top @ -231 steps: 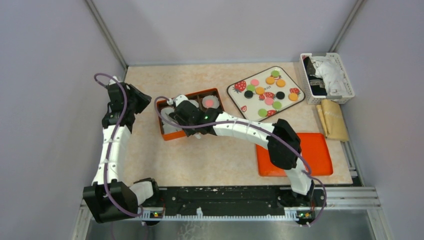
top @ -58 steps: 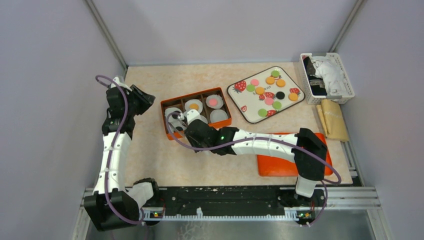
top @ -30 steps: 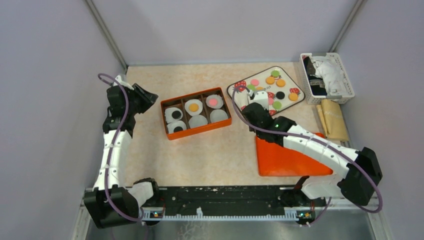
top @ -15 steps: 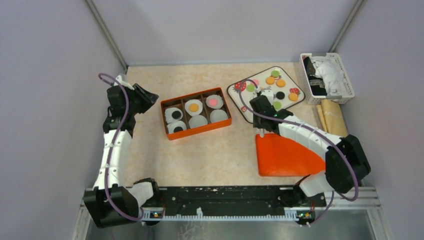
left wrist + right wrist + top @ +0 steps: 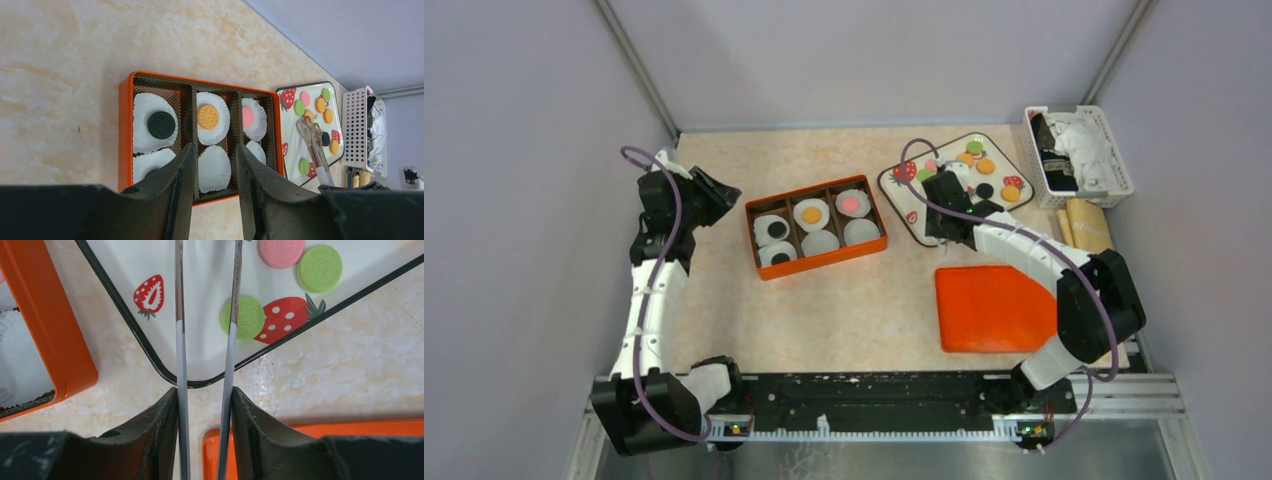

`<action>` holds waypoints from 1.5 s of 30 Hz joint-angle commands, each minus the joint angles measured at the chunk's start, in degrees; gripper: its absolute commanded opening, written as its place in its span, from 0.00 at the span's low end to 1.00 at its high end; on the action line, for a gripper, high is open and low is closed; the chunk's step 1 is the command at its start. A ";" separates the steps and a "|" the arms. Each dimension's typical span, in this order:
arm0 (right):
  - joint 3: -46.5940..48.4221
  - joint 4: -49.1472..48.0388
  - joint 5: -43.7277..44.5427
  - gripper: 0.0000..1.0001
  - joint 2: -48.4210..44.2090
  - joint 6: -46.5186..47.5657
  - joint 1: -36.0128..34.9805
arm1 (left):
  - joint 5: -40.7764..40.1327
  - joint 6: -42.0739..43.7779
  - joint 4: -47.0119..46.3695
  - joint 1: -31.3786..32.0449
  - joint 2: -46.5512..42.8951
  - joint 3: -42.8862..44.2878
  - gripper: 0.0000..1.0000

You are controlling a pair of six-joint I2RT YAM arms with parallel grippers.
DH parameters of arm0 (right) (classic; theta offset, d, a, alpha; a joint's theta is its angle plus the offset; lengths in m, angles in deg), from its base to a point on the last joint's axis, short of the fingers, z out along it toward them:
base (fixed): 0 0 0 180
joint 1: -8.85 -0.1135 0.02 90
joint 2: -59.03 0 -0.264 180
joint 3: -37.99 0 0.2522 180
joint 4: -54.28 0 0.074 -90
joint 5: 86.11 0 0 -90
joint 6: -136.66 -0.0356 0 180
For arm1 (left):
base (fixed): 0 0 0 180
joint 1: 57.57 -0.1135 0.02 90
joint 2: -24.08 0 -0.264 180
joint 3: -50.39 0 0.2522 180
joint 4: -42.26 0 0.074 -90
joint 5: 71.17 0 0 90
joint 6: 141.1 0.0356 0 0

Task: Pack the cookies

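Cookies in orange (image 5: 985, 166), green (image 5: 975, 147) and black (image 5: 985, 190) lie on the strawberry-print tray (image 5: 911, 203). My right gripper (image 5: 947, 192) (image 5: 204, 390) is shut on metal tongs (image 5: 180, 315), whose two arms stand apart over the tray. A green cookie (image 5: 242, 317) lies just right of the right-hand arm. The orange box (image 5: 816, 265) holds white paper cups with two black (image 5: 161, 125), an orange (image 5: 207, 116) and a pink cookie (image 5: 247, 116). Left of the box my left gripper (image 5: 714, 195) (image 5: 215, 150) hangs open with nothing in it.
An orange lid (image 5: 994, 305) lies flat near the right arm's base. A white basket (image 5: 1079, 155) with cloths stands at the far right, with a tan bundle (image 5: 1092, 235) in front of it. Grey walls close in on both sides.
The right arm has swung from the box over to the tray with the tongs, then a little farther back over it. The left arm has stayed put.
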 commanded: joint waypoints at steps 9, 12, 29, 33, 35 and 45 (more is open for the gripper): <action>4.47 0.01 2.85 0.38 2.02 -0.77 2.64 | -0.06 0.62 -2.93 -0.45 0.26 0.26 0.42; 4.65 -0.27 2.39 0.38 2.12 -0.73 3.80 | 0.40 0.33 -3.32 -0.40 0.33 0.26 0.42; 11.81 -0.77 -2.36 0.39 9.80 0.22 8.25 | 0.08 0.50 -2.95 -0.37 -0.06 0.18 0.42; 12.74 -1.09 -2.93 0.39 11.17 0.07 9.12 | 0.34 0.41 -3.15 -0.44 0.08 0.00 0.42; 13.23 -1.11 -3.41 0.39 12.03 0.07 9.50 | 0.39 0.31 -3.15 -0.37 0.00 -0.08 0.42; 12.11 -3.41 -5.67 0.09 10.85 0.68 9.87 | 0.65 0.48 -3.03 -0.39 -0.45 -0.28 0.41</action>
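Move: My right hand holds the tongs, jaws ahead and below. The orange cookie I'm after lies about 17 cm ahead, 3 cm to the right and some 12 cm below. A green cookie sits 1 cm farther out than it and 4 cm to its left, a pink one 4 cm beyond it and 2 cm to its left; another green cookie is 6 cm ahead of my hand and 5 cm right. From my left hand the orange cookie is roughly 17 cm ahead, 45 cm right and 26 cm below. With the tongs still held slightly open, I carry them farther out over the tray: a little forward first, then some 3 cm to the right, then forward again and finally down, about 6 cm forward in all. As I go I swing them a few degrees clockwise and tip them slightly down, bringing the tips in towards the orange cookie. ##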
